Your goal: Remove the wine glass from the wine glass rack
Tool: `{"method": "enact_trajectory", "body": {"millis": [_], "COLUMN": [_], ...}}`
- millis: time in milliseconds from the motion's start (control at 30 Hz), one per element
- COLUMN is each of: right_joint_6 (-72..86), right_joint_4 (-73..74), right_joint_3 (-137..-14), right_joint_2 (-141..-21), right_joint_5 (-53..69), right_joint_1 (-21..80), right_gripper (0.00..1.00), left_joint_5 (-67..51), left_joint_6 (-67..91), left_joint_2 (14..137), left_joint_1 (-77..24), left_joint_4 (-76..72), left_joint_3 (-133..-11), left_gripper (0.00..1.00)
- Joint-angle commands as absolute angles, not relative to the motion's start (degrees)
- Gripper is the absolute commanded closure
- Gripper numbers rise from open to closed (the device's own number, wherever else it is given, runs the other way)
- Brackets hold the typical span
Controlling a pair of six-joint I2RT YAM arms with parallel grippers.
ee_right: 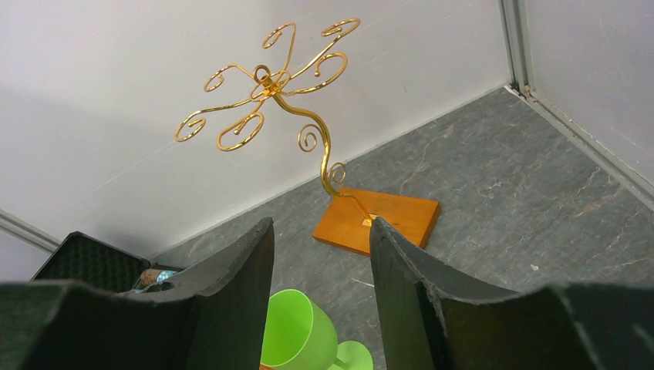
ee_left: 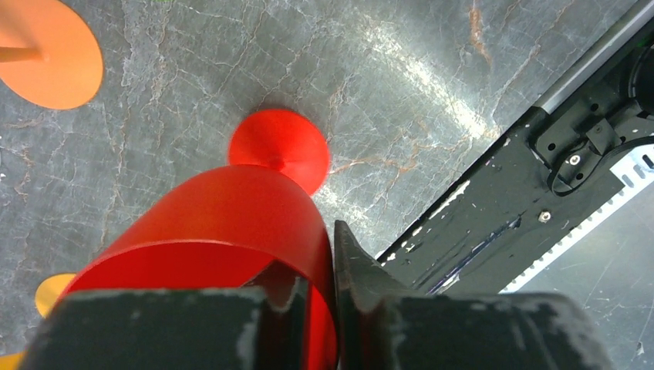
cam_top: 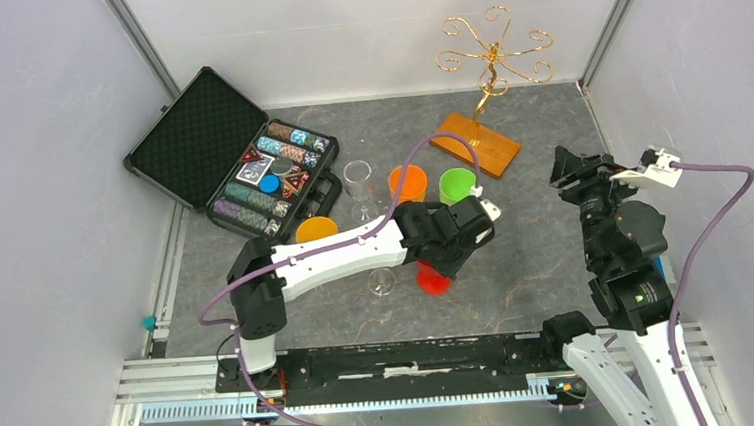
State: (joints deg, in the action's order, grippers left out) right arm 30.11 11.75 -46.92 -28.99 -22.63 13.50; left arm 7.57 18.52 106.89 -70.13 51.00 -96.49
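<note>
The wine glass rack (cam_top: 490,55) is a gold wire stand on an orange-brown wooden base (cam_top: 475,143) at the back right. Nothing hangs from its curled arms (ee_right: 270,85). A red plastic wine glass (cam_top: 434,277) stands upright in the middle of the table, its round foot (ee_left: 279,146) down at the table surface. My left gripper (ee_left: 312,254) is shut on the red bowl's rim (ee_left: 231,223), one finger inside and one outside. My right gripper (ee_right: 321,223) hovers at the right, open and empty, facing the rack's base (ee_right: 378,220).
A green glass (cam_top: 457,185), an orange glass (cam_top: 408,183), a clear glass (cam_top: 358,179) and a yellow-orange glass (cam_top: 316,229) stand on the grey table. Another clear glass (cam_top: 382,281) sits by my left arm. An open poker-chip case (cam_top: 233,153) lies at the back left.
</note>
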Motion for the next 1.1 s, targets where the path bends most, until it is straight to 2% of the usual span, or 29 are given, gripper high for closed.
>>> {"method": "enact_trajectory", "body": {"millis": [0, 400, 500, 567, 633, 667, 833, 867, 967, 1067], "right_joint_6": [29.31, 30.32, 30.60, 30.95, 30.96, 31.09, 30.59, 30.28, 28.94, 27.20], "right_joint_4": [10.91, 11.64, 11.67, 11.92, 12.06, 12.08, 11.98, 11.98, 12.46, 12.48], "right_joint_3": [-48.58, -48.70, -48.69, -48.90, -49.20, -49.24, -49.05, -48.89, -49.45, -50.26], "right_joint_2": [-28.30, -26.01, -25.90, -25.84, -25.83, -25.71, -25.50, -25.53, -25.76, -25.76], "right_joint_5": [-23.79, -26.01, -25.93, -25.78, -25.26, -25.20, -25.25, -25.46, -27.49, -29.27], "right_joint_1": [13.71, 13.70, 13.69, 13.71, 13.71, 13.66, 13.70, 13.69, 13.71, 13.64], "right_gripper": [0.46, 0.46, 0.45, 0.44, 0.41, 0.38, 0.25, 0.22, 0.13, 0.09], "left_joint_5": [9.16, 7.51, 5.72, 5.42, 5.96, 6.42, 14.07, 18.17, 40.80, 42.84], "left_joint_6": [16.17, 15.58, 14.84, 14.13, 13.21, 12.89, 11.54, 11.85, 12.29, 10.38], "left_joint_2": [107.72, 101.75, 98.49, 96.25, 93.63, 92.07, 85.52, 84.39, 78.74, 72.99], "left_joint_1": [-70.54, -70.49, -70.51, -70.52, -70.49, -70.43, -70.51, -70.82, -75.91, -76.32], "left_joint_4": [50.34, 48.78, 48.78, 48.74, 48.15, 47.77, 45.56, 44.17, 35.38, 31.65], "left_joint_3": [-98.01, -98.19, -98.82, -99.05, -98.81, -98.58, -97.64, -96.93, -89.96, -83.72], "left_gripper": [0.79, 0.51, 0.40, 0.28, 0.03, 0.00, 0.00, 0.00, 0.00, 0.00]}}
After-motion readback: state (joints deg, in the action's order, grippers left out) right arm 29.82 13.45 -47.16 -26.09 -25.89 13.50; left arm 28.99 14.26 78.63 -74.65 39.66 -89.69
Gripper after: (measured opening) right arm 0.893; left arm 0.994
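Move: The red glass stands upright on the table with the left fingers shut on the right-rear part of its rim; its middle is about 2 cm ahead, 3 cm left and 6 cm below that hand. At the same level, the clear glass is some 11 cm left of the red one, the green glass about 15 cm ahead of the hand and 2 cm right, the orange glass 17 cm ahead and 8 cm left. From the right hand, the red glass lies roughly 8 cm back, 16 cm left and 28 cm below. Staying in place at first, the left hand spreads its fingers and lets go of the red glass's rim, then climbs straight off it, gathering speed, some 19 cm up and drifting about 5 cm left near the top. The fingers go wide open and the wrist tilts them forward and right by roughly 35 degrees. The right hand eases about 2 cm back and right, and opens from half to nearly wide. ##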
